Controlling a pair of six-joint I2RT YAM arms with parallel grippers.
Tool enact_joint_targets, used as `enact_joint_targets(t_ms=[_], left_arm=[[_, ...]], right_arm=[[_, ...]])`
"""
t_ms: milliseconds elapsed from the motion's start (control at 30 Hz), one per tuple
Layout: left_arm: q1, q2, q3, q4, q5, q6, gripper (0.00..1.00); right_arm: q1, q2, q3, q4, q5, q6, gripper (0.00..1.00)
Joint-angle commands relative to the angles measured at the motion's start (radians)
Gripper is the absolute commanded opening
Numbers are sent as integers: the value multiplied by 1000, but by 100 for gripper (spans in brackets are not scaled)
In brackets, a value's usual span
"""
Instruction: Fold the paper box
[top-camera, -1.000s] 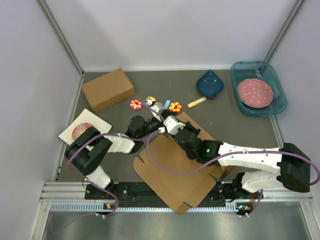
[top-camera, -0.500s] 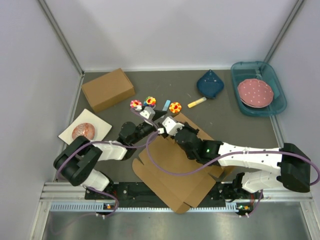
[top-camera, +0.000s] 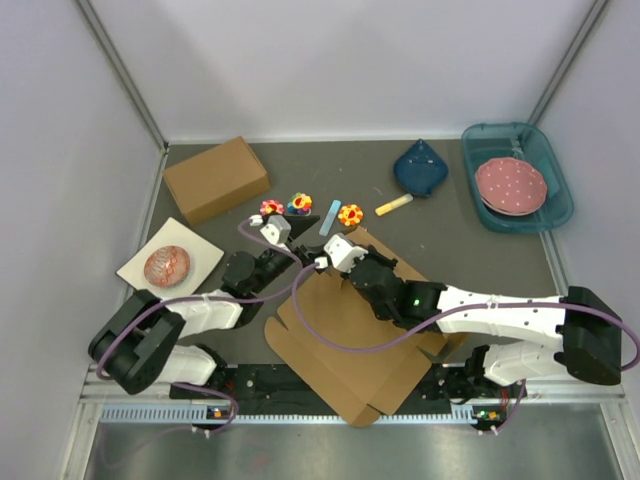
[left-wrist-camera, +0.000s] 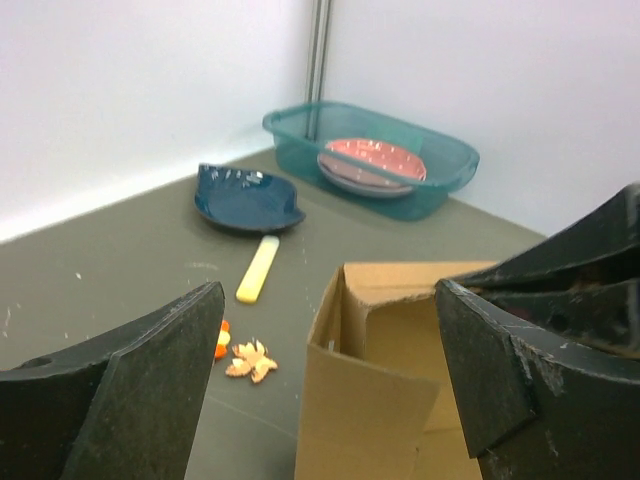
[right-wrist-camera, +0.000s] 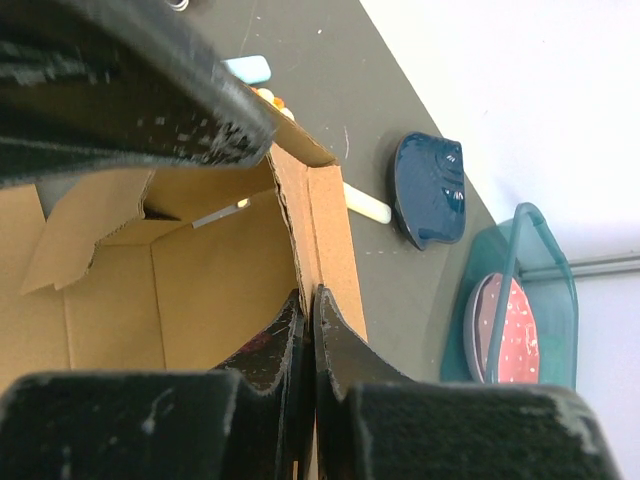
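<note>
The paper box (top-camera: 350, 340) lies half folded in the middle of the table, a brown cardboard sheet with its far walls raised. My right gripper (top-camera: 335, 263) is shut on the upper edge of a raised wall (right-wrist-camera: 330, 240), its fingertips (right-wrist-camera: 300, 310) pinching the cardboard between them. My left gripper (top-camera: 297, 255) hangs open just left of the box's far corner, touching nothing. In the left wrist view the raised corner of the paper box (left-wrist-camera: 370, 400) stands ahead of the wide-spread fingers (left-wrist-camera: 150, 370).
A chunky ready-made brown box (top-camera: 216, 178) sits at the back left, a white card (top-camera: 200, 250) with a pink round thing beside it. Flower toys (top-camera: 271, 208), a yellow stick (top-camera: 393, 205), a dark blue dish (top-camera: 420, 170) and a teal bin (top-camera: 475, 150) holding a pink plate (top-camera: 510, 183) lie behind.
My left arm has drawn back to the left, away from the box's far corner, and its jaws have spread wider. The right gripper has kept its hold on the wall.
</note>
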Motion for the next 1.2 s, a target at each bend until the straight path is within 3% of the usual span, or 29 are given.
enact_joint_targets(t_ms=[0,100,133,300,567,733,1167], left_arm=[[5,-81,1,386,-5,-6,92],[5,-136,-5,307,-59,37,93],[5,-150,-9,208,-89,66,93],[5,-178,-51,23,-302,98,92],[5,-27,-120,162,-240,57,91],[5,103,-140,334,-214,55,91],[5,189,-65,388,-102,-15,95]], right_arm=[[21,56,-50,-109,-224,122,0],[20,59,-51,-108,-222,122,0],[21,57,-53,-108,-220,122,0],[20,49,-56,-108,-222,122,0],[26,130,-44,-114,-168,110,0],[37,169,-34,-126,-118,109,0],[40,180,-24,-134,-144,115,0]])
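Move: The cardboard's near left end flap stands some 3 cm ahead of the open left hand and 5 cm to its right, its middle roughly 8 cm lower. On the table about 21 cm below that hand, the blue marker lies 5 cm ahead and 2 cm right, the orange flower 5 cm ahead and 7 cm right. From the right hand, pinching the raised wall, the flap is about 5 cm ahead, 4 cm left and 3 cm lower. Up and to its left first, by about 6 cm, the left hand rises clear beside the end flap, then sinks fast to some 11 cm below where it began, outside the flap. Its upward-tilted fingers tip down to nearly level and stay wide open. The right hand keeps its pinch on the wall, dipping barely a centimetre. ##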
